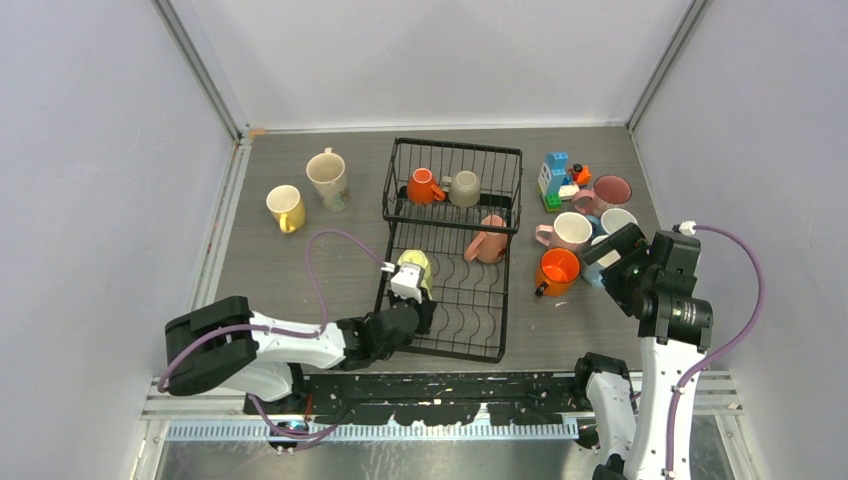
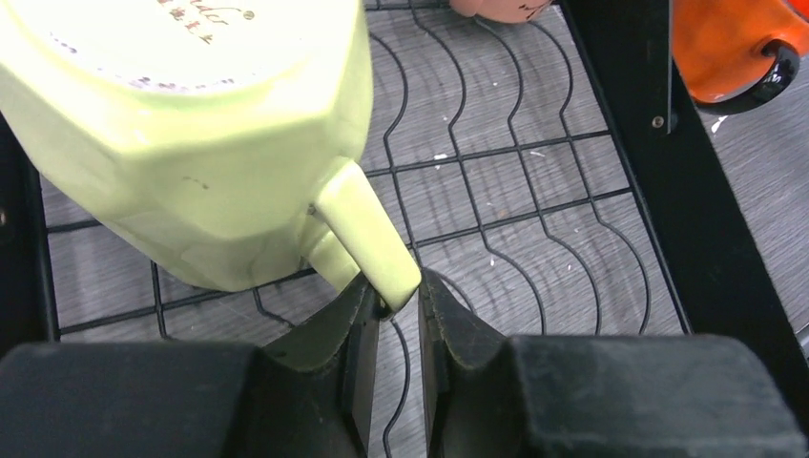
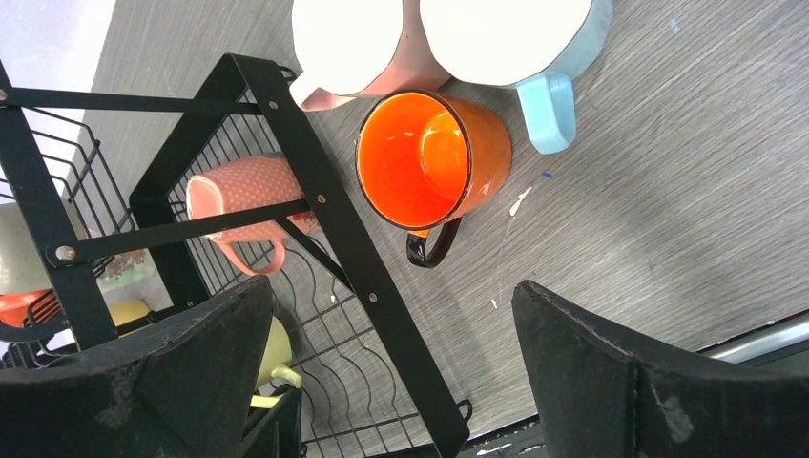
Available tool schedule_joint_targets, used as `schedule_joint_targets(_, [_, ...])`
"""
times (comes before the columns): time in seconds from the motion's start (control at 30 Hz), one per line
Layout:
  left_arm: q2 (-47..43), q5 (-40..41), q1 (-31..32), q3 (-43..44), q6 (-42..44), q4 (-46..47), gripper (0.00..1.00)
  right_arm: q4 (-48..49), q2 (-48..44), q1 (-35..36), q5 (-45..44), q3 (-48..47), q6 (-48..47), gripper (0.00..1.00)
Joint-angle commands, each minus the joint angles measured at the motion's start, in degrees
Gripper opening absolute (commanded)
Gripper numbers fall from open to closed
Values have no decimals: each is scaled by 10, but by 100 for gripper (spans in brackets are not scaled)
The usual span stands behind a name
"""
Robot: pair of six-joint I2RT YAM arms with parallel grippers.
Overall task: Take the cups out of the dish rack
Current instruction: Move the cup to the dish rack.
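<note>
The black wire dish rack [image 1: 505, 300] stands mid-table. A pale green cup [image 1: 415, 265] lies on its wavy tray, base toward the left wrist camera [image 2: 191, 143]. My left gripper [image 2: 399, 291] is slightly open at that cup's handle [image 2: 367, 234], at the tray's left side [image 1: 420, 300]. A pink cup [image 1: 487, 240] lies tipped on the tray's far right. In the basket section sit an orange cup [image 1: 424, 187] and a grey-beige cup [image 1: 464, 188]. My right gripper [image 3: 389, 291] hangs open and empty, right of the rack [image 1: 615, 262].
On the table left of the rack stand a yellow cup [image 1: 285, 207] and a cream cup [image 1: 327, 177]. To the right sit an orange cup [image 1: 557, 270], pink cups [image 1: 570, 232], a light blue cup [image 1: 617, 220] and a toy-block figure [image 1: 558, 178].
</note>
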State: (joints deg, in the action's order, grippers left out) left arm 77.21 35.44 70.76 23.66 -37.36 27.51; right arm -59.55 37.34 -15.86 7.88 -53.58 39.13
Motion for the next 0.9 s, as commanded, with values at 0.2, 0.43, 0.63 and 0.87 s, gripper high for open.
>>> schedule_joint_targets(0.2, [-30, 64, 13, -13, -62, -52, 35, 25, -6, 2, 12, 2, 1, 100])
schedule_joint_targets(0.43, [-39, 84, 16, 3, -85, -102, 41, 26, -8, 2, 12, 4, 1, 100])
schedule_joint_targets(0.63, [-40, 113, 22, 42, -115, -184, 47, 26, -8, 2, 13, 5, 1, 100])
schedule_joint_targets(0.87, [-31, 143, 23, 81, -167, -273, 49, 28, -7, 3, 15, 6, 1, 100])
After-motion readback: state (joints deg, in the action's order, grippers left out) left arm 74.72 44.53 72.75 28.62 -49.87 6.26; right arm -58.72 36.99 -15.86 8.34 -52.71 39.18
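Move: The green cup stands upside down in the rack, its handle tip still between the left fingertips. Its middle is about 5 cm ahead of the left hand and 2 cm to its left, roughly level in height. The salmon cup is some 11 cm ahead and 12 cm right, and the orange cup outside the rack about 5 cm ahead and 26 cm right. From the right hand, the green cup lies roughly 35 cm left, 3 cm ahead and 13 cm below. Open the left fingers to about half of their range to let go of the green cup's handle, while easing the hand about 3 cm left. Let it sink some 1.5 cm on the way, then rise by half of that. Turn the wrist roughly 10 degrees counter-clockwise, so that the open fingers come to sit around the handle tip, the right finger close beside it. ##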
